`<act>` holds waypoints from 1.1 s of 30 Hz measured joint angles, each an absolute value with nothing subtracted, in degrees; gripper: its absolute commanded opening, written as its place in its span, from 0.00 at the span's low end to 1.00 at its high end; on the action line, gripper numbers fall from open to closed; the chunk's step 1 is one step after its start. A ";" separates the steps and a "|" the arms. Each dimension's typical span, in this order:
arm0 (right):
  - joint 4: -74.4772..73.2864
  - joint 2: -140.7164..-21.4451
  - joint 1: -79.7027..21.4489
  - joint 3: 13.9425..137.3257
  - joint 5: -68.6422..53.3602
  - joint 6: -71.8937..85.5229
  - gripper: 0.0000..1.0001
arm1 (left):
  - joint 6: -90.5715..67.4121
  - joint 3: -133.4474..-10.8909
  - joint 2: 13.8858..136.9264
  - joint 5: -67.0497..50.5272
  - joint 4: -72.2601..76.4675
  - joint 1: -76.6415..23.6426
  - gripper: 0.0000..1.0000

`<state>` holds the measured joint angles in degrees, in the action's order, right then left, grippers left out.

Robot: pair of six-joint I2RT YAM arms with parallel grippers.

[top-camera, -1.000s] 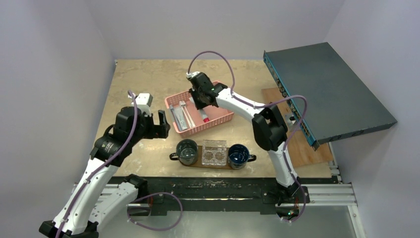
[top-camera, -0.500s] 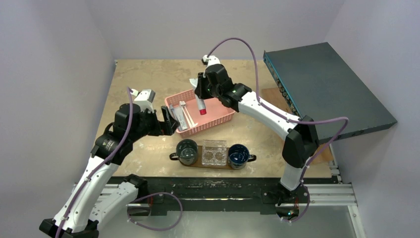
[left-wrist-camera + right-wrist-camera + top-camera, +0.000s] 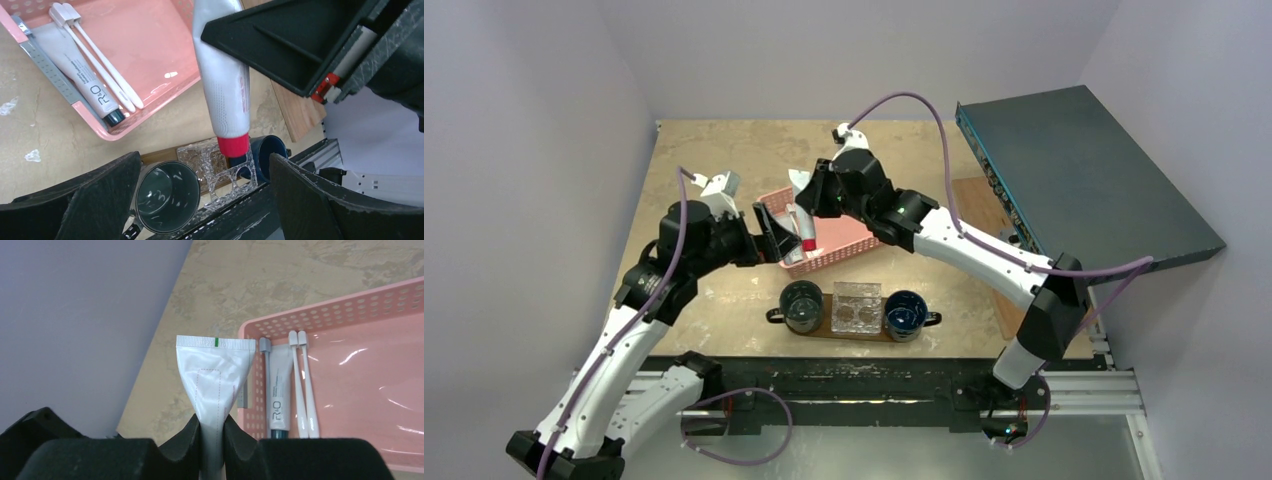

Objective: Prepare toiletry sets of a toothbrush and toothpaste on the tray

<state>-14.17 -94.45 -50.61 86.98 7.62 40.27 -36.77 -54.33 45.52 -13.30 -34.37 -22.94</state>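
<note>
My right gripper (image 3: 821, 196) (image 3: 212, 432) is shut on the middle of a white toothpaste tube (image 3: 804, 226) (image 3: 225, 95) (image 3: 215, 370). The tube hangs red cap down above the left end of the pink basket (image 3: 856, 236). My left gripper (image 3: 769, 236) (image 3: 205, 200) stands open beside the basket's left front corner, and the tube hangs in front of its fingers without touching them. Inside the basket lie a second tube with a dark cap (image 3: 85, 85) (image 3: 280, 395) and two white toothbrushes (image 3: 100, 65) (image 3: 305, 390). The brown tray (image 3: 774, 316) sits near the front edge.
On the tray stand a dark green mug (image 3: 802, 305), a clear glass holder (image 3: 856, 306) and a blue mug (image 3: 905, 314). A dark blue equipment box (image 3: 1084, 190) leans at the right over a pale wooden board (image 3: 1034, 300). A grey strip (image 3: 45, 65) lies along the basket's wall.
My right gripper has lifted the red-capped tube out of the basket and carried it left. My left gripper has moved right, up to the basket's corner.
</note>
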 measured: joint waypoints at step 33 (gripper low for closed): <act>-11.97 -93.49 -56.25 86.80 11.22 44.16 0.09 | -42.89 -54.33 53.23 -20.95 -28.51 -22.96 0.16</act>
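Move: The right hand already holds the toothpaste tube. The tube's middle lies about 7 cm ahead of the left hand and 5 cm to its right, roughly level, its red cap hanging nearer. The left gripper, where the tube is headed, is about 10 cm back from the right hand, 4 cm left and 2 cm lower. From the left hand, the pink basket is some 17 cm ahead, 9 cm right and 23 cm down; the dark mug is about 3 cm back, 3 cm right and 20 cm below. The left fingers close from wide open onto the lower part of the tube, just above its red cap, after easing about 3 cm to the right and slightly forward, tipping a little. The right hand keeps its pinch higher up and brings the tube about 4.5 cm back and left, slightly up, to meet them, slowing midway. ##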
